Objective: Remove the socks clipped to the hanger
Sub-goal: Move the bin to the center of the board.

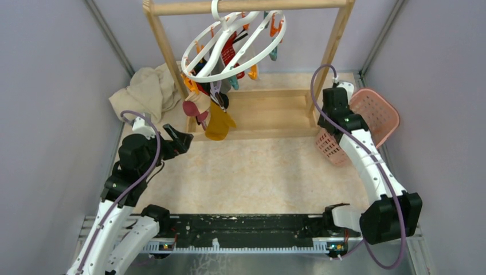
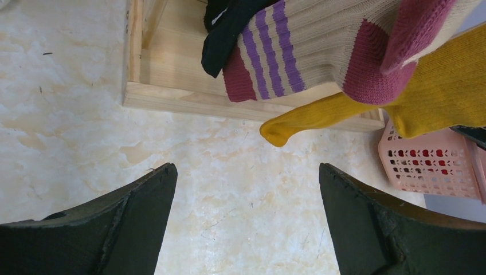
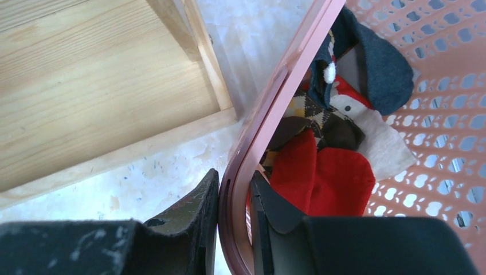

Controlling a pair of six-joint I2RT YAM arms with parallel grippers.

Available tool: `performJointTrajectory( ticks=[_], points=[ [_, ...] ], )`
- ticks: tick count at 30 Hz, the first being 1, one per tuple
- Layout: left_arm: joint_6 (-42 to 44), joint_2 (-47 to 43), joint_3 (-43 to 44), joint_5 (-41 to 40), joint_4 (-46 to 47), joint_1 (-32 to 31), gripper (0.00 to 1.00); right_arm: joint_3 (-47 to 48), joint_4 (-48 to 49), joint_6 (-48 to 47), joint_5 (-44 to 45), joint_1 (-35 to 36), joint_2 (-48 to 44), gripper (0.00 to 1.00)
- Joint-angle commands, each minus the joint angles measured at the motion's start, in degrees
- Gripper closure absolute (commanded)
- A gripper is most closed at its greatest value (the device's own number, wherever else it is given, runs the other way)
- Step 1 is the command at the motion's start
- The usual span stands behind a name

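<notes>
The white ring hanger (image 1: 235, 48) hangs tilted from the wooden rack's top bar, with orange and teal clips around it. Several socks dangle from it: a mustard yellow one (image 1: 219, 123), a pink and beige one (image 1: 196, 106), a red one (image 1: 232, 54) and a black one. My left gripper (image 1: 180, 137) stands open high above the table, just left of the hanging socks and touching nothing. Its wrist view shows the purple-striped sock (image 2: 309, 51) and the yellow sock (image 2: 435, 91) ahead of the jaws. My right gripper (image 3: 235, 183) is shut on the pink basket's rim (image 3: 269, 114).
The pink lattice basket (image 1: 375, 112) sits tilted at the right, beside the rack's post, with red (image 3: 326, 177) and dark grey (image 3: 378, 69) socks inside. A beige cloth (image 1: 146, 91) lies bunched at the back left. The rack's wooden base tray (image 1: 269, 112) lies under the hanger.
</notes>
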Motion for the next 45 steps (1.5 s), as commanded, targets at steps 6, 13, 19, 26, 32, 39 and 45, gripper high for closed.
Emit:
performJointTrajectory(
  ticks=[6,13,19,26,32,39,45],
  points=[
    [0.0,-1.6,-1.4,0.4,0.1,-0.2,0.01,1.3,-2.8,-0.6,4.6,4.5,-8.4,1.0],
    [-0.3,-1.5,-1.5,0.7,0.4,-0.2,0.01,4.5,-10.5,0.7,13.9,15.6,-9.9,1.0],
    [-0.2,-2.0,-1.1,0.3,-0.3,-0.2,0.01,5.1,-18.3,4.7,15.9,22.9,-13.3,1.0],
    [-0.6,-1.1,-1.4,0.9,0.7,-0.3,0.01,2.9,-22.1,11.6,13.7,32.1,-15.2,1.0],
    [-0.9,-1.1,-1.3,0.7,0.5,-0.2,0.01,0.3,-17.0,16.4,13.2,40.3,-10.3,1.0],
    [-1.0,-2.4,-0.9,-0.1,-1.4,-0.3,0.01,2.1,-15.0,20.8,15.5,51.7,-3.4,1.0],
    [-1.6,-2.9,-1.7,-0.5,-1.7,-0.3,0.01,3.1,-12.9,22.8,17.1,61.6,1.2,1.0]
  ],
)
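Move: The right hand already grips the left rim of the pink bin, whose middle lies about 10 cm to its right, roughly 2 cm ahead and 8 cm below. The center of the board is some 25 cm to its left, 14 cm back and 18 cm down; the wooden tray's middle is about 26 cm left and 7 cm ahead, at similar depth. From the left hand, the board's center lies some 22 cm to the right, level with it and 23 cm below. Keep the right fingers shut on the bin's rim and draw the bin back about 12 cm, rising a couple of centimetres as it starts to drift left. Then swing it chiefly left towards the board's center, in front of the tray, some 20 cm left in all, sinking 4 to 5 cm while the wrist turns about 30 degrees counter-clockwise. ##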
